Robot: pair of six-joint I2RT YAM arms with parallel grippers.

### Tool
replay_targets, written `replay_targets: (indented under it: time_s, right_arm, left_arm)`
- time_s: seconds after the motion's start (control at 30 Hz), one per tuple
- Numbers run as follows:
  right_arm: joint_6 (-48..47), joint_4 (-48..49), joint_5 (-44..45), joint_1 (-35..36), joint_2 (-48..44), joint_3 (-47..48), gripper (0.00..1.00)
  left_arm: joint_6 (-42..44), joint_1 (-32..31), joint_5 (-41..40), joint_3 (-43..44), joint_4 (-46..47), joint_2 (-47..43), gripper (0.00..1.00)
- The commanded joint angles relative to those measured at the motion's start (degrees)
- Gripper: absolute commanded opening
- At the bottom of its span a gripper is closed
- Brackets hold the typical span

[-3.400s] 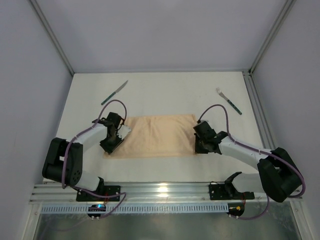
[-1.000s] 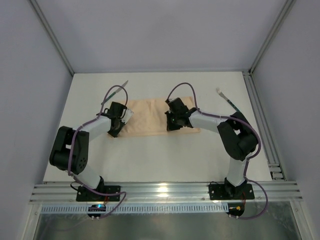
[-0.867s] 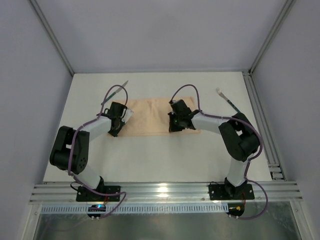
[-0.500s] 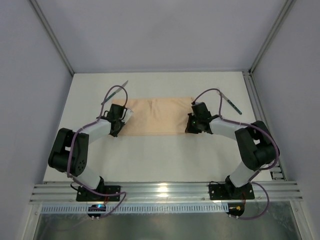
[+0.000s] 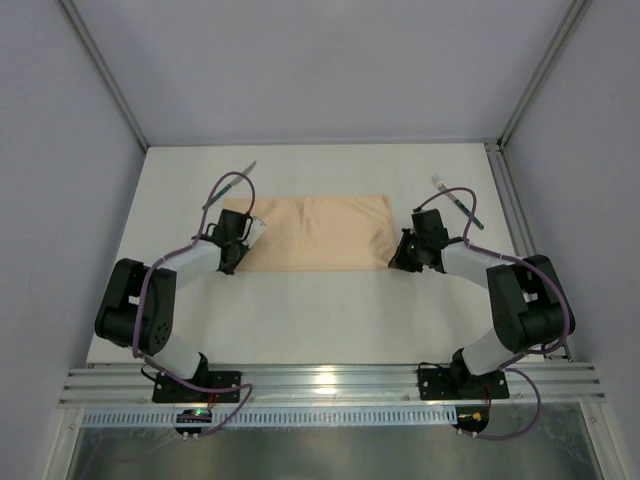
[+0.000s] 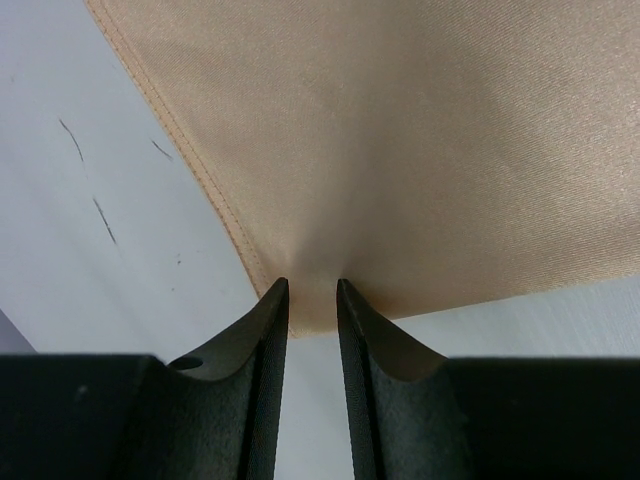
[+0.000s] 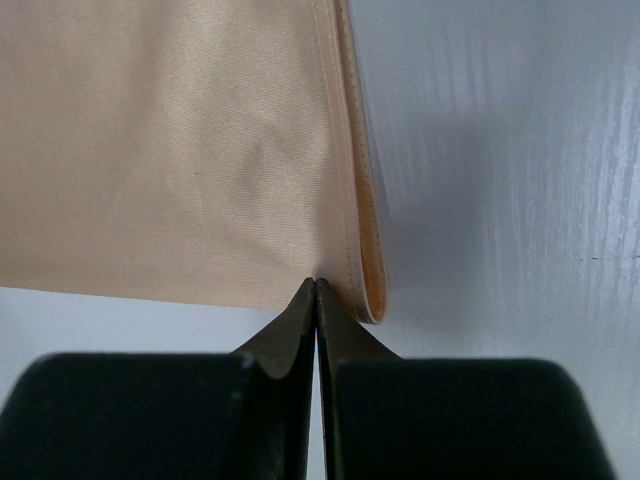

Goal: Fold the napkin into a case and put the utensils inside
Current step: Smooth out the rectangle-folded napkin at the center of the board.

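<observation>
The peach-orange napkin lies flat as a wide rectangle mid-table. My left gripper sits at its near left corner. In the left wrist view the cloth puckers toward that gripper, whose jaws are narrowly apart with the corner lying loose beneath them. My right gripper is at the near right corner. In the right wrist view it is shut, its tips touching the napkin's near edge beside a doubled right hem. The knife lies far left. The fork lies far right, partly behind a cable.
An aluminium rail carries both arm bases along the near edge. A metal track borders the white table on the right. Grey walls enclose the far and side edges.
The right gripper, shut throughout, has slid rightward along the napkin from its middle to the near right corner. The left gripper stayed at the left corner. The napkin looks smoother and wider.
</observation>
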Motion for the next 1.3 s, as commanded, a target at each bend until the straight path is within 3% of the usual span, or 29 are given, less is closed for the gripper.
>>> replay_targets:
  time_s: [0.0, 0.2, 0.27, 0.4, 0.57, 0.93, 1.27]
  right_arm:
    - [0.7, -5.2, 2.6, -0.7, -1.2, -1.7, 0.04]
    - [1.1, -3.9, 1.2, -0.7, 0.6, -2.0, 0.04]
    - [1.0, -4.1, 1.9, -0.7, -0.1, -2.0, 0.04]
    - [0.8, -4.2, 2.2, -0.7, -0.5, -1.7, 0.04]
    - [1.4, -3.5, 2.1, -0.2, 0.0, -1.5, 0.04]
    - [0.6, -3.8, 3.2, -0.1, -0.3, -2.2, 0.04]
    - [0.4, -3.8, 3.1, -0.1, -0.1, -1.9, 0.04]
  left_arm:
    - [0.5, 0.8, 1.8, -2.0, -4.3, -2.4, 0.29]
    - [-2.6, 0.8, 18.5, 4.1, -6.5, -12.3, 0.31]
    - [-4.3, -0.1, 20.2, 6.9, -7.3, -13.1, 0.31]
    - [-3.0, -6.5, 15.1, 9.4, -7.8, -7.6, 0.23]
    - [1.1, -12.1, 6.5, 8.7, -4.4, 0.9, 0.0]
    - [6.1, -12.4, 0.4, -0.4, 0.0, 2.0, 0.0]
    - [5.5, -3.2, 4.2, -7.1, -2.3, -5.5, 0.0]
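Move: The napkin's near-left corner lies right at the left fingertips, about 1 cm to their left and 1 cm below. From that hand the middle of the folded napkin is some 9 cm ahead and 20 cm to the right; the knife lies about 22 cm straight ahead. From the right hand, holding at the near-right corner, the napkin's middle is roughly 9 cm ahead and 19 cm to the left. The napkin's near edge gets another smoothing stroke: the left hand lifts off the corner by some 8 cm, arcs about 11 cm to the right while turning clockwise and closing its fingers, and comes down at table height. With shut tips on the cloth it then slides about 6 cm left, back towards the near-left corner, as the right hand stays with closed tips at the near-right corner. ##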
